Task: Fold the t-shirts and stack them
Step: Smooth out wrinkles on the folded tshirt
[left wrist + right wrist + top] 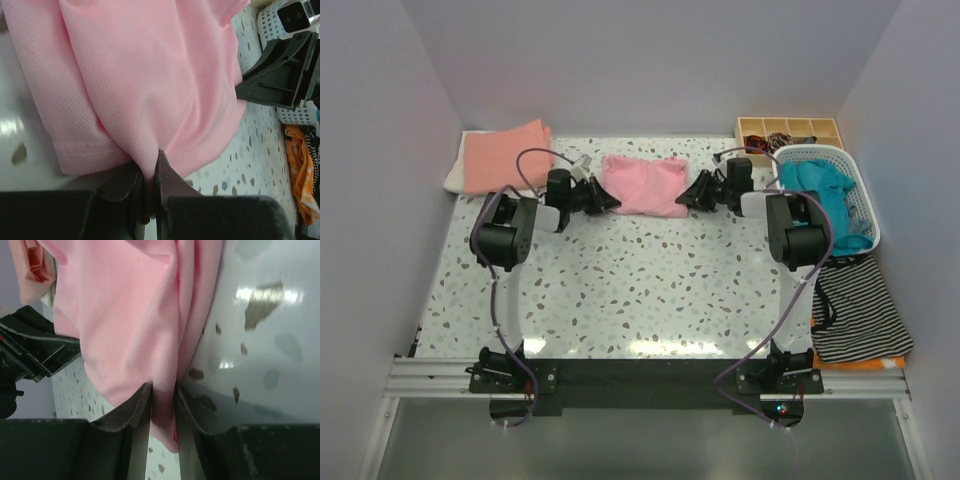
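Note:
A light pink t-shirt (645,185) lies bunched at the back middle of the speckled table (620,290). My left gripper (611,201) is at its left edge, my right gripper (686,196) at its right edge. In the left wrist view the jaws (150,167) are pinched tight on a fold of pink cloth (150,90). In the right wrist view pink cloth (135,315) fills the narrow gap of the gripper (162,400). A folded salmon-orange t-shirt (505,155) lies on a white one (453,178) at the back left. A teal t-shirt (828,190) fills the white basket (865,200).
A wooden compartment box (788,129) stands behind the basket. A black-and-white striped cloth (860,310) lies over something orange (865,362) at the right front edge. Walls close in the back and both sides.

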`<action>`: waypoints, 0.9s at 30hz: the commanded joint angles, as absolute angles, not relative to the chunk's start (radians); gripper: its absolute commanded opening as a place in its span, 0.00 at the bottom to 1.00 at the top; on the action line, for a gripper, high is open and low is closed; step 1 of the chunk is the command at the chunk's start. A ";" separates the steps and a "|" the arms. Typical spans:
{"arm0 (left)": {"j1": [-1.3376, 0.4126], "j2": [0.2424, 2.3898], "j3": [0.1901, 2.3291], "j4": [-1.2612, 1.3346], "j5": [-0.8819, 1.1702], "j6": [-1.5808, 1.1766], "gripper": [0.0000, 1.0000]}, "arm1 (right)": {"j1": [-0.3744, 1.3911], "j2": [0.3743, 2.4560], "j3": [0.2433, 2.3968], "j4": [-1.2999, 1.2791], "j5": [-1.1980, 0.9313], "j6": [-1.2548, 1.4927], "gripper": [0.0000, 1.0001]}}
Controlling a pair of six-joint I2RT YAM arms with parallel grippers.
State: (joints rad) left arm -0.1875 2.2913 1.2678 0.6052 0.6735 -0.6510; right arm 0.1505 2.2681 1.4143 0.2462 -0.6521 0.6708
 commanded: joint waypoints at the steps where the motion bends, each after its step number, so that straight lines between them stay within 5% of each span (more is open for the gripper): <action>1: -0.189 2.088 1.048 0.578 0.652 -0.604 0.09 | 0.161 2.102 1.231 0.209 -0.660 0.649 0.28; 8: -0.244 1.789 0.718 0.470 0.608 -0.571 0.08 | 0.222 1.791 0.924 0.121 -0.595 0.577 0.28; 11: -0.284 1.663 0.608 0.425 0.580 -0.577 0.18 | 0.250 1.648 0.824 0.072 -0.557 0.554 0.44; 12: -0.293 1.605 0.565 0.411 0.562 -0.580 0.38 | 0.256 1.610 0.809 0.052 -0.539 0.543 0.49; 15: -0.305 1.485 0.500 0.348 0.500 -0.583 0.76 | 0.261 1.499 0.801 -0.026 -0.450 0.499 0.62; 18: -0.305 1.389 0.515 0.233 0.373 -0.545 1.00 | 0.259 1.474 0.860 -0.089 -0.350 0.434 0.65; 27: -0.304 1.461 0.719 0.211 0.195 -0.462 1.00 | 0.259 1.695 1.146 -0.143 -0.272 0.351 0.65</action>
State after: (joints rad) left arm -0.3084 1.3876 0.6056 0.1780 0.2932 -0.5182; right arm 0.2607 1.6169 1.0397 -0.1112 -0.3401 0.4122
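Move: The folded pink t-shirt is still pinched at its near corners, its middle about 6 cm ahead and 7 cm right of the left hand, and some 5 cm ahead and 9 cm left of the right hand. It is headed for bare table centred about 12 cm back and 7 cm right of the left hand. From the left hand, the coral stack lies about 15 cm ahead, 27 cm left; from the right, the wooden tray is roughly 21 cm ahead, 26 cm right. The pink t-shirt's near corners stay pinched while both hands drag it straight back towards the bases, almost level with the table, for about 20 cm. Then the fingers open and let go, the left fully, the right partly; the hands lift clear, easing a few centimetres forward again over the t-shirt's sides, fingers tipping further down. ##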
